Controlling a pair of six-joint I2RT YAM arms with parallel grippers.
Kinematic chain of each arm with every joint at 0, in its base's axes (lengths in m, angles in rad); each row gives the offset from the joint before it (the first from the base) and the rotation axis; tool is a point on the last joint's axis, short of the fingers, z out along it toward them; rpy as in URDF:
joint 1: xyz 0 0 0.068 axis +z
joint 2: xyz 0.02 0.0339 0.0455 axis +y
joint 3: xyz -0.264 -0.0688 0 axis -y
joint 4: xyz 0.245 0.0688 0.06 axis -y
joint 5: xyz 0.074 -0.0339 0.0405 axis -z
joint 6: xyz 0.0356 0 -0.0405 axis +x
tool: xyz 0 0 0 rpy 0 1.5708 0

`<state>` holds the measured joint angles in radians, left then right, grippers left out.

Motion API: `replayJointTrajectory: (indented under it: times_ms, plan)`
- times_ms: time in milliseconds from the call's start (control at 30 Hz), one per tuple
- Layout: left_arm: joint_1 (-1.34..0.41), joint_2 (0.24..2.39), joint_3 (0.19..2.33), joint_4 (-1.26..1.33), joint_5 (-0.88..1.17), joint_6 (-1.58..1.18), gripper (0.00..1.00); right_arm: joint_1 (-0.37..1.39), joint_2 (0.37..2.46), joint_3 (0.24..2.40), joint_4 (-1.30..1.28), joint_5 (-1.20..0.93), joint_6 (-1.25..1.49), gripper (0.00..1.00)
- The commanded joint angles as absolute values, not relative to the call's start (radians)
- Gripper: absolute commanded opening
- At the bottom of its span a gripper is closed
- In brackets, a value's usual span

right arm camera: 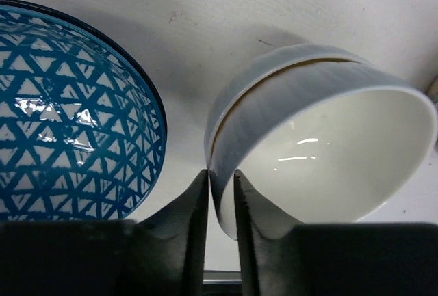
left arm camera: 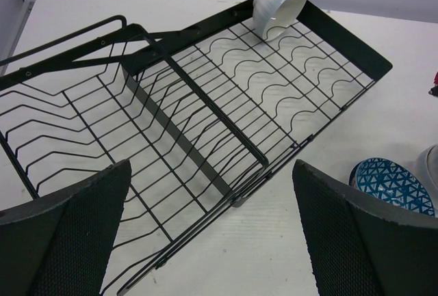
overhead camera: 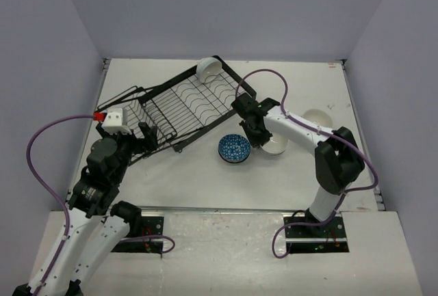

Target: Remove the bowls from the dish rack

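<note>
The black wire dish rack point(overhead camera: 185, 104) lies slanted at the back left, and one white bowl point(overhead camera: 209, 68) stands on edge at its far end point(left arm camera: 280, 5). A blue-patterned bowl point(overhead camera: 233, 148) sits on the table in front of the rack. Right of it, my right gripper point(overhead camera: 256, 134) pinches the near rim of a white bowl point(right arm camera: 328, 152), one finger inside and one outside. That bowl is nested in another white bowl point(right arm camera: 274, 63) on the table. My left gripper point(left arm camera: 212, 173) hovers open over the rack's near edge point(left arm camera: 171, 104), holding nothing.
Another white bowl point(overhead camera: 316, 119) sits on the table behind the right forearm. Purple cables loop off both arms. The blue bowl point(left arm camera: 391, 185) lies just left of my right gripper's fingers. Walls enclose the table at the back and both sides.
</note>
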<state>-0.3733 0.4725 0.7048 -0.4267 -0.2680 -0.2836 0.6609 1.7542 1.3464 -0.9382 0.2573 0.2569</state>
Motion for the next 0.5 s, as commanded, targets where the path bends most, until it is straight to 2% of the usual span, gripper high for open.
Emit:
replayJointTrajectory:
  times_ms: [0,167,333,467]
  plan:
    - [-0.367,0.463,0.699,-0.384,-0.255,-0.258,1.00,0.661,1.741,1.397,-0.973,0.311,0.252,0.25]
    - [-0.367,0.462,0.701,-0.384,-0.258,-0.258,1.00,0.664,1.683,1.402,-0.994,0.314,0.261,0.44]
    - [-0.367,0.460,0.701,-0.387,-0.264,-0.259,1.00,0.666,1.582,1.422,-1.028,0.304,0.267,0.50]
    - [-0.367,0.468,0.701,-0.388,-0.275,-0.261,1.00,0.666,1.442,1.479,-0.999,0.284,0.267,0.60]
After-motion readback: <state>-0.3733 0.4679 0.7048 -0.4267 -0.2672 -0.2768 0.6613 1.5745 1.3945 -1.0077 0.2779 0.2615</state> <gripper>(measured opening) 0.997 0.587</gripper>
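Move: The right hand's fingertips straddle the near-left rim of the upper white bowl, its middle lying about 5 cm to the right, 2 cm ahead and 2 cm below. The blue bowls stand some 7 cm left and 1 cm ahead, the beige bowls roughly 15 cm right and 4 cm farther out. The rack's nearest corner is about 16 cm straight ahead. From the left hand, the white bowl lies around 40 cm right, 6 cm ahead and 20 cm below. Spreading its fingers around the rim first, with barely half a centimetre of drift to the right, the right hand lets go of the white bowl and then lifts almost straight up off it, faster and faster, by about 7 cm. The fingers go from a small gap to a little over half open, and the wrist tips the fingertips forward by some 10 degrees. ##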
